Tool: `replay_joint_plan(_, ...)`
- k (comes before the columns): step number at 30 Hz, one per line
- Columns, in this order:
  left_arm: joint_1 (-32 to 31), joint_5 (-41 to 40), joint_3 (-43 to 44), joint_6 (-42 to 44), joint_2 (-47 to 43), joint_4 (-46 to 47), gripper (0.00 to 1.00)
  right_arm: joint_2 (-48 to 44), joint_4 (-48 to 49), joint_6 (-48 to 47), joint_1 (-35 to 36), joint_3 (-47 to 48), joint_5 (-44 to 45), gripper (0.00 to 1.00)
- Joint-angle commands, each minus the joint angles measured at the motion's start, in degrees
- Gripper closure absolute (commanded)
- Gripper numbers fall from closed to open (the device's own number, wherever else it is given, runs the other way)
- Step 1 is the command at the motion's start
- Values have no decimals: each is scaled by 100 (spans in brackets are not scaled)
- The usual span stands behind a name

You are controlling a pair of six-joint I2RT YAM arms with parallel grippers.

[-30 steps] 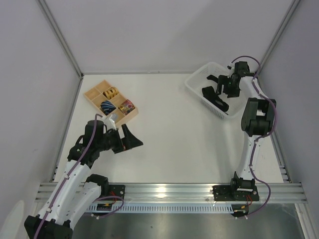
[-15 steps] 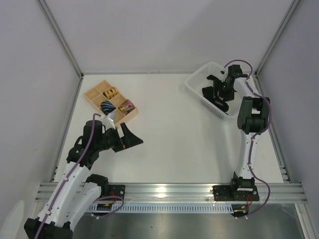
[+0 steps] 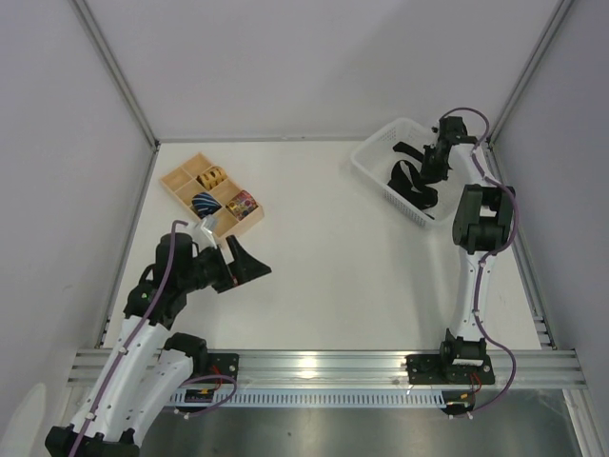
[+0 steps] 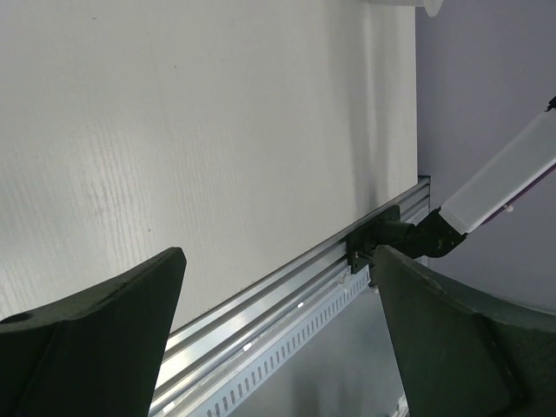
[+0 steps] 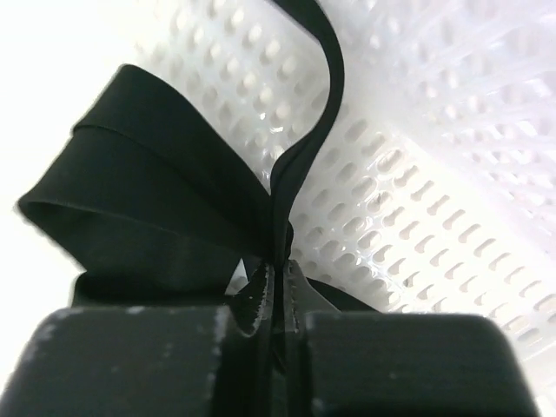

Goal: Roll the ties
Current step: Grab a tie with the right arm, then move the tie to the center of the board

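Observation:
A black tie (image 3: pixel 411 183) lies bunched in the white perforated basket (image 3: pixel 370 164) at the back right. My right gripper (image 3: pixel 430 169) reaches into the basket and is shut on a fold of the tie (image 5: pixel 174 217), pinched between its fingertips, with a narrow strip rising above them. My left gripper (image 3: pixel 249 266) hovers open over the table at the left front, nothing between its fingers (image 4: pixel 95 339).
A wooden divided tray (image 3: pixel 177 187) at the back left holds several rolled ties in coloured patterns. The aluminium rail (image 3: pixel 324 364) runs along the near table edge. Grey walls close in on both sides.
My right gripper has dropped into the basket and closed on the black tie. The left arm has barely moved.

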Motion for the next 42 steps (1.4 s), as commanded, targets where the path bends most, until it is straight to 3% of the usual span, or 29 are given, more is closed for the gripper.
replay_joint_plan(1, 16, -160, 36, -178, -136, -35, 2, -80, -55, 295, -49, 400, 173, 100)
replay_joint_plan(7, 16, -318, 185, -178, -75, -88, 2, -685, -81, 787, -172, 734, -407, 100)
replay_joint_plan(19, 16, -248, 546, 59, 31, 131, 0, -2856, 664, 1991, -84, 858, -1610, 100)
replay_joint_plan(26, 16, -827, 1098, 119, 215, -105, 0, -3551, 1097, 3160, 276, 1489, -2638, 100)
replay_joint_plan(33, 16, -1399, 2389, 480, 304, -667, 0, -4350, 1054, 3636, 1470, 1535, -2711, 100)
replay_joint_plan(38, 16, -1996, 3137, 577, -72, -1290, 3, -5097, 877, 3574, 2780, 254, -2149, 100)
replay_joint_plan(42, 16, -2190, 3314, 463, -890, -696, 2, -5625, 1060, 3583, 3886, -1292, -1761, 100)
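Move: The right hand's shut fingers already pinch the black tie inside the white basket; the tie's middle lies about 5 cm to their left and 3 cm back, the basket's centre about 4 cm left. The open table middle it heads for is roughly 37 cm left and 25 cm back, a few centimetres lower; the compartment box is some 72 cm left and 8 cm back. From the left hand, the tie lies about 35 cm ahead, 50 cm right and 15 cm below. Still pinching the black tie, the right hand hoists it out of the basket, rising about 50 cm, at first nearly straight up, then sweeping left and back over the table towards its middle while the fingers swing from steeply down to level, pointing left and forward. The open, empty left hand rises too, some 18 cm, drifting slightly left and tipping up. ##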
